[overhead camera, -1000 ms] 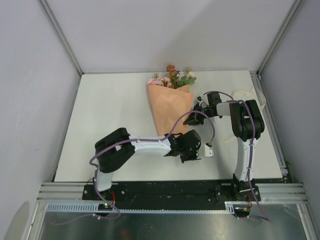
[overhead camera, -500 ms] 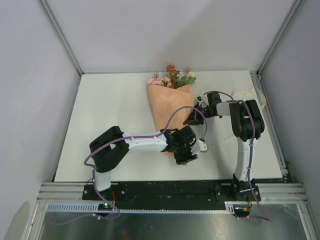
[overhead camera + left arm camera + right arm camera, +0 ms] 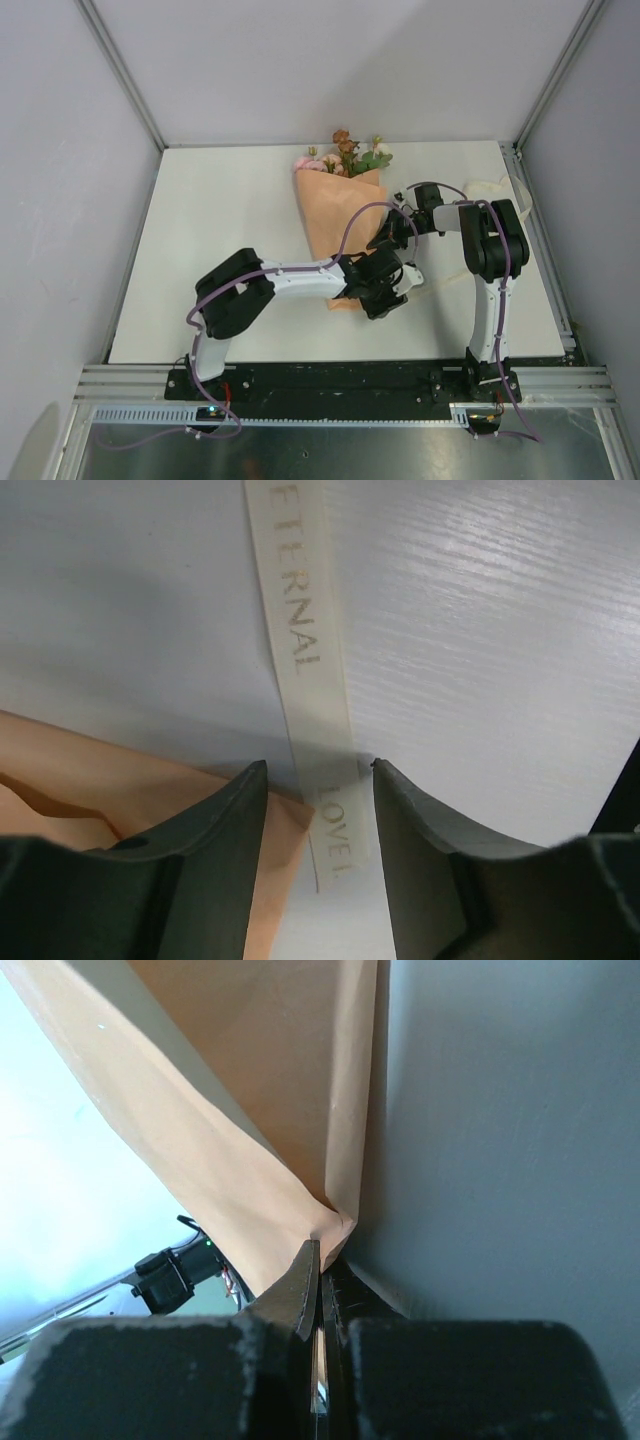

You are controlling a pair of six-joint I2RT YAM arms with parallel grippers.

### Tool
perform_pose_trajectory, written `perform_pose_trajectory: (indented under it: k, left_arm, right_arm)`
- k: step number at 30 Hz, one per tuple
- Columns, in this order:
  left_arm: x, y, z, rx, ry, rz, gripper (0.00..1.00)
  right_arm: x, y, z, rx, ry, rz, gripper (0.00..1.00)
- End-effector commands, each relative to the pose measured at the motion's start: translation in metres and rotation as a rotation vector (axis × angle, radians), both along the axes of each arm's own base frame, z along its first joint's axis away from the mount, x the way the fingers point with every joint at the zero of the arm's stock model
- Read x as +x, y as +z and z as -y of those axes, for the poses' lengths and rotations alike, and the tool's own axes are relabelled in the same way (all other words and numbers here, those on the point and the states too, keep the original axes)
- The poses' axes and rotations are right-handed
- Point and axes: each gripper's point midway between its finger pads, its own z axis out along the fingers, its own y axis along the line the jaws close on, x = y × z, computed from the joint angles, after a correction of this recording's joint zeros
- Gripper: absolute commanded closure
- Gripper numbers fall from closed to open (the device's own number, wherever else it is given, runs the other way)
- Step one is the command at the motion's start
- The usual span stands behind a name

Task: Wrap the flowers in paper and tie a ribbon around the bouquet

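Observation:
The bouquet lies on the table, its peach paper (image 3: 338,215) a cone and the flowers (image 3: 350,155) sticking out at the far end. My right gripper (image 3: 387,238) is shut on the paper's right edge; in the right wrist view its closed jaws (image 3: 320,1252) pinch a fold of the paper (image 3: 230,1110). My left gripper (image 3: 397,283) hovers by the cone's narrow end, open. The cream ribbon (image 3: 298,630), printed with gold letters, lies flat on the table. Its end sits loose between the left gripper's (image 3: 316,770) spread jaws, beside a paper corner (image 3: 110,790).
White table (image 3: 220,250) inside grey walls, with metal rails at the right side (image 3: 540,250) and near edge. A cream heap (image 3: 495,188) lies by the right rail behind the right arm. The left arm's purple cable arches over the cone's right side.
The left gripper has opened and let go of the ribbon end. It has turned a little, staying in about the same place. The right arm has held still.

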Motion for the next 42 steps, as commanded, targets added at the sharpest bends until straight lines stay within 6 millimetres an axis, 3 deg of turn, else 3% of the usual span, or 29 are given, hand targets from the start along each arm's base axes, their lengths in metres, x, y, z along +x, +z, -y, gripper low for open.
perform_pose_trajectory:
  k: [1, 5, 8, 12, 18, 23, 26, 30, 36, 42]
  left_arm:
    - [-0.002, -0.023, -0.006, 0.039, 0.022, -0.039, 0.48]
    - [-0.017, -0.047, -0.021, 0.108, -0.009, -0.052, 0.55]
    - [-0.026, -0.062, -0.033, 0.168, -0.027, -0.028, 0.67]
    - [-0.028, -0.071, -0.038, 0.209, -0.045, 0.002, 0.82]
    - [-0.037, -0.075, -0.043, 0.22, -0.116, -0.005, 0.96]
    - [-0.038, -0.059, -0.045, 0.185, -0.185, 0.027, 1.0]
    - [-0.033, -0.027, -0.037, 0.092, -0.194, 0.036, 1.0]
    - [-0.043, 0.007, -0.033, -0.003, -0.239, 0.029, 1.0]
    - [-0.053, 0.007, -0.062, 0.019, -0.268, 0.012, 1.0]
    - [-0.061, -0.005, -0.11, 0.103, -0.316, 0.044, 1.0]
  right_arm:
    - [0.002, -0.011, 0.003, -0.043, 0.003, 0.008, 1.0]
    - [0.002, -0.011, 0.003, -0.044, 0.002, 0.007, 1.0]
    - [0.002, -0.012, 0.004, -0.045, -0.002, 0.006, 1.0]
    - [0.001, -0.013, 0.004, -0.046, 0.001, 0.001, 1.0]
    - [0.001, -0.012, 0.005, -0.053, 0.003, 0.009, 1.0]
    - [0.001, -0.012, 0.005, -0.053, 0.002, 0.008, 1.0]
    - [0.001, -0.012, 0.004, -0.054, 0.005, 0.01, 1.0]
    - [0.001, -0.01, 0.004, -0.047, 0.005, 0.009, 1.0]
    - [0.005, 0.007, 0.001, 0.004, -0.003, 0.018, 1.0]
    - [0.001, 0.03, 0.002, 0.06, -0.001, -0.002, 1.0]
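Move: The ribbon's free end lies almost under the open left fingers, roughly 2 cm to their right and 1 cm below. The paper wrap's near-right corner sits by the fingertips, about 1 cm farther out and 1 cm left; the middle of the wrap is some 19 cm ahead and 10 cm left of the left hand. From the right hand, which still pinches the wrap's right edge, the ribbon end is about 19 cm back and 7 cm right. Ease the left gripper about 2 cm right and slightly down, and shut its fingers on the ribbon just past the word ETERNAL. Then drag the pinched ribbon low over the table, some 10 cm left and 5 cm back past the wrap's foot, turning the wrist about 15 degrees clockwise. Keep the right gripper still, holding the wrap's edge. ##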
